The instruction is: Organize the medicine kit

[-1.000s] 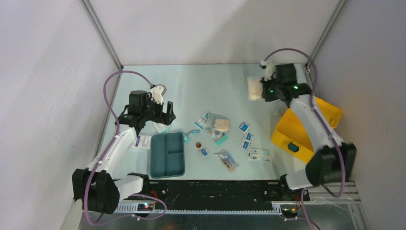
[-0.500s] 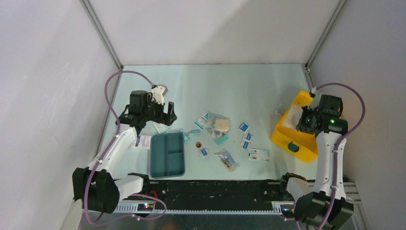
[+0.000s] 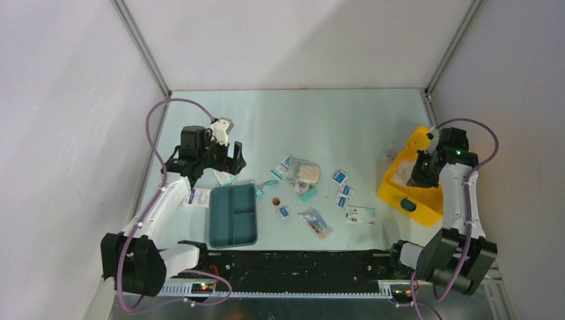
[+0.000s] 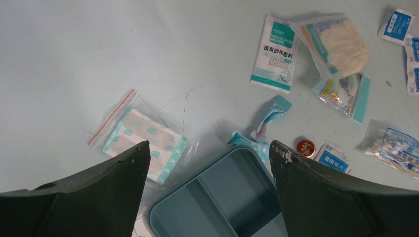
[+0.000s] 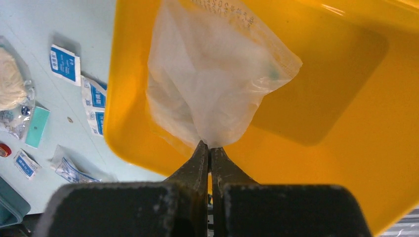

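The yellow medicine kit point(image 3: 393, 189) stands open at the right edge of the table. My right gripper point(image 3: 420, 175) hangs over its inside, shut on the bottom edge of a translucent white bag point(image 5: 212, 84). In the right wrist view the bag rests against the yellow wall of the kit point(image 5: 346, 123), with my right gripper point(image 5: 209, 146) pinching it. My left gripper point(image 4: 208, 148) hovers open over the corner of the teal divided tray point(image 4: 222, 197), nothing between its fingers. In the top view the left gripper point(image 3: 226, 157) sits just beyond the tray point(image 3: 233, 215).
A zip bag of plasters point(image 4: 141, 140) lies just beyond the tray. Scattered mid-table are a gauze bag point(image 3: 298, 172), blue-and-white packets point(image 3: 341, 190), a small red tin point(image 3: 276, 200) and a bag of swabs point(image 3: 314, 222). Enclosure walls stand close on both sides.
My right arm swung from the far right corner back to the yellow kit with the white bag, then lowered it into the kit. The left arm has not moved.
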`<state>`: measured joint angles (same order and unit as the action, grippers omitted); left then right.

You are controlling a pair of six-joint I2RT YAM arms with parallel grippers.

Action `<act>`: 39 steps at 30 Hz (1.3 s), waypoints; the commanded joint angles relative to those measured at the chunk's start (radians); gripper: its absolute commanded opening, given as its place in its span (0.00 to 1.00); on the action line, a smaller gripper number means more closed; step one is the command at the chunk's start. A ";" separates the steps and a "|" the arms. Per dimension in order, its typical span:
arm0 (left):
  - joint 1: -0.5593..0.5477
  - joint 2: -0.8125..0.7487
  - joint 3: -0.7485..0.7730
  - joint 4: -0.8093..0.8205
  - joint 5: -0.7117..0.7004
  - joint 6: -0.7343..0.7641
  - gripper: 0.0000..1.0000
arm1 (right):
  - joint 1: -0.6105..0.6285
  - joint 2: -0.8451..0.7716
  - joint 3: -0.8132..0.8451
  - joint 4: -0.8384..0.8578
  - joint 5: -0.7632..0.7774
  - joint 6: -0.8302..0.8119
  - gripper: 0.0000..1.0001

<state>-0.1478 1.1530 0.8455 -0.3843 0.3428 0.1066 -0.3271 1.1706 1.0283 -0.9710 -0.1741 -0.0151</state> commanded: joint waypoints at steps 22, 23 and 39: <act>-0.004 0.041 0.045 0.013 -0.055 0.029 0.95 | 0.094 0.372 0.007 0.218 -0.060 0.071 0.09; -0.004 0.041 0.046 0.013 -0.055 0.029 0.95 | 0.094 0.383 0.007 0.220 -0.055 0.072 0.15; -0.005 0.040 0.050 0.009 -0.051 0.030 0.95 | 0.048 0.234 0.024 0.146 -0.004 0.039 0.68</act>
<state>-0.1478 1.1973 0.8528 -0.3851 0.2916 0.1143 -0.2726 1.5307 1.0279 -0.7971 -0.1913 0.0456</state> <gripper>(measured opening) 0.951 0.606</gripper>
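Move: The right hand holds the gauze bag above the open yellow kit box. The spot in the box's far left part lies about 4 cm ahead, 2 cm to its left and 11 cm below. The box's round green latch is about 8 cm straight back. Outside, a small clear packet lies some 10 cm ahead and 5 cm left, on the table. From the left hand, the spot is roughly 55 cm to the right and 3 cm back. Down and forward, the right hand lowers the held gauze bag about 9 cm into the yellow box, reaching some 4 cm towards its far left part, with the fingers tipping about 10 degrees closer to vertical. A small swing left near the bottom is mostly undone as the fingers open past halfway and let go of the bag; the hand then starts up by 1 cm. ##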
